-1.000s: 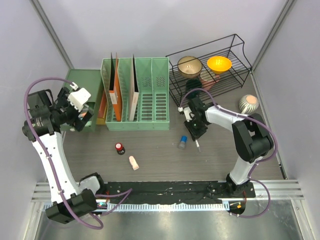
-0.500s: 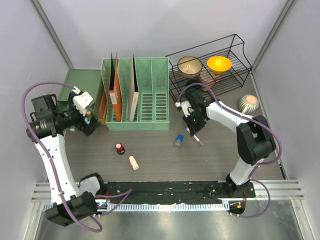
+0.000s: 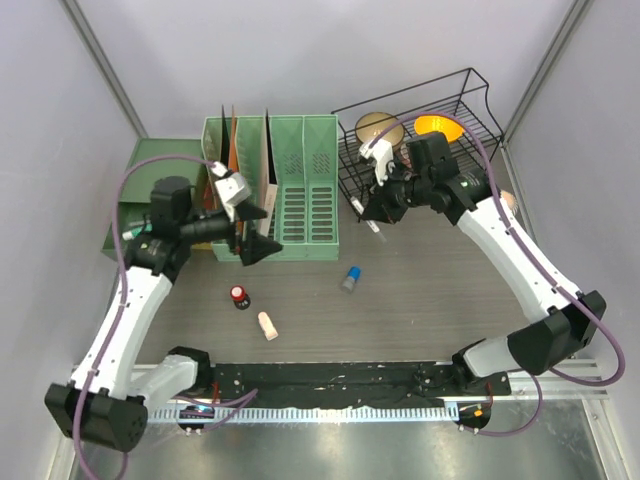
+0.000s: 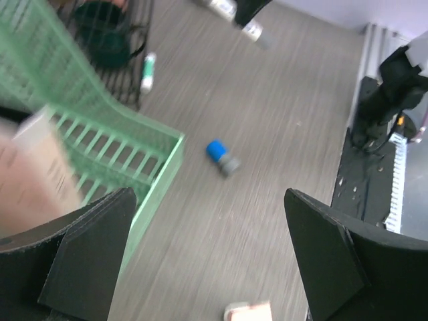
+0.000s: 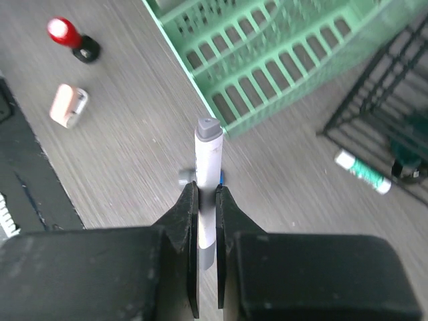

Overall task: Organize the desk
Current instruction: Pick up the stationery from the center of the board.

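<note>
The desk (image 3: pixel 430 290) is a dark wood-grain top. My right gripper (image 3: pixel 372 218) is shut on a white marker with a grey cap (image 5: pixel 207 157) and holds it above the desk, in front of the black wire rack (image 3: pixel 420 150). My left gripper (image 3: pixel 258 245) is open and empty, hovering by the front of the green file rack (image 3: pixel 300 195). Loose on the desk lie a small blue-capped bottle (image 3: pixel 350 277), a red-topped stamp (image 3: pixel 239 296) and a pink eraser (image 3: pixel 266 325). The left wrist view shows the bottle (image 4: pixel 221 155) and the eraser (image 4: pixel 251 311) below its wide-apart fingers (image 4: pixel 341 261).
The file rack holds several folders. The wire rack holds bowls. A green box (image 3: pixel 150 170) stands at the far left. A striped vase (image 3: pixel 503 200) sits at the right, partly behind my right arm. A green-and-white marker (image 5: pixel 362 172) lies under the wire rack's edge.
My left gripper swung right from the green box to the front of the file rack. My right gripper rose with the marker toward the wire rack. The blue-capped bottle rolled slightly left.
</note>
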`<state>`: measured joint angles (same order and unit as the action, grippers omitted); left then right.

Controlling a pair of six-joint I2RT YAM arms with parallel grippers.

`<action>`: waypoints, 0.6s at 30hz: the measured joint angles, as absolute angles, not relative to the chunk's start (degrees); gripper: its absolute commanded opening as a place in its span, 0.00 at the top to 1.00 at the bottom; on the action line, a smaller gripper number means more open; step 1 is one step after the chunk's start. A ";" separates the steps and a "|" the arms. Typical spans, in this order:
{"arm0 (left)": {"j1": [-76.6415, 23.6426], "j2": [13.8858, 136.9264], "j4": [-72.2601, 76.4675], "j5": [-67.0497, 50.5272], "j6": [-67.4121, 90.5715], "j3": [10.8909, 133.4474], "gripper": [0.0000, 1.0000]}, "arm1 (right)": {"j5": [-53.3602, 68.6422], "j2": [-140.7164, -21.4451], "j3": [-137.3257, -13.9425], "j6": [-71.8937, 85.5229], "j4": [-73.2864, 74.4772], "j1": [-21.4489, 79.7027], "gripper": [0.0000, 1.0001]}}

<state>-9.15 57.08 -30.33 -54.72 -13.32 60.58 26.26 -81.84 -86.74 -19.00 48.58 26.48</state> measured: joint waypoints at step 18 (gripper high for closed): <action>-29.63 78.17 3.29 -46.61 10.09 68.47 0.00 | 37.65 -78.98 -85.21 -11.79 37.30 30.70 0.95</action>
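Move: The white pen, already in the right gripper, is roughly 23 cm to the left gripper's right, 5 cm ahead and a shade lower. From the right gripper, the left gripper lies about 23 cm left, 5 cm back and slightly higher. On the table, the blue-capped bottle is about 5 cm left of the right gripper, 3 cm back and 25 cm below. The green rack's middle is some 22 cm ahead of the left gripper, 3 cm left and 20 cm below. Bring the open left gripper about 14 cm to the right, bearing forward and up as it slows, tips lifting some 10 degrees, until its fingers stand either side of the pen's free upper end. Meanwhile keep the right gripper shut on the pen and ease it left and up, about 5 cm each, and slightly back, raising its tips to meet the left. ##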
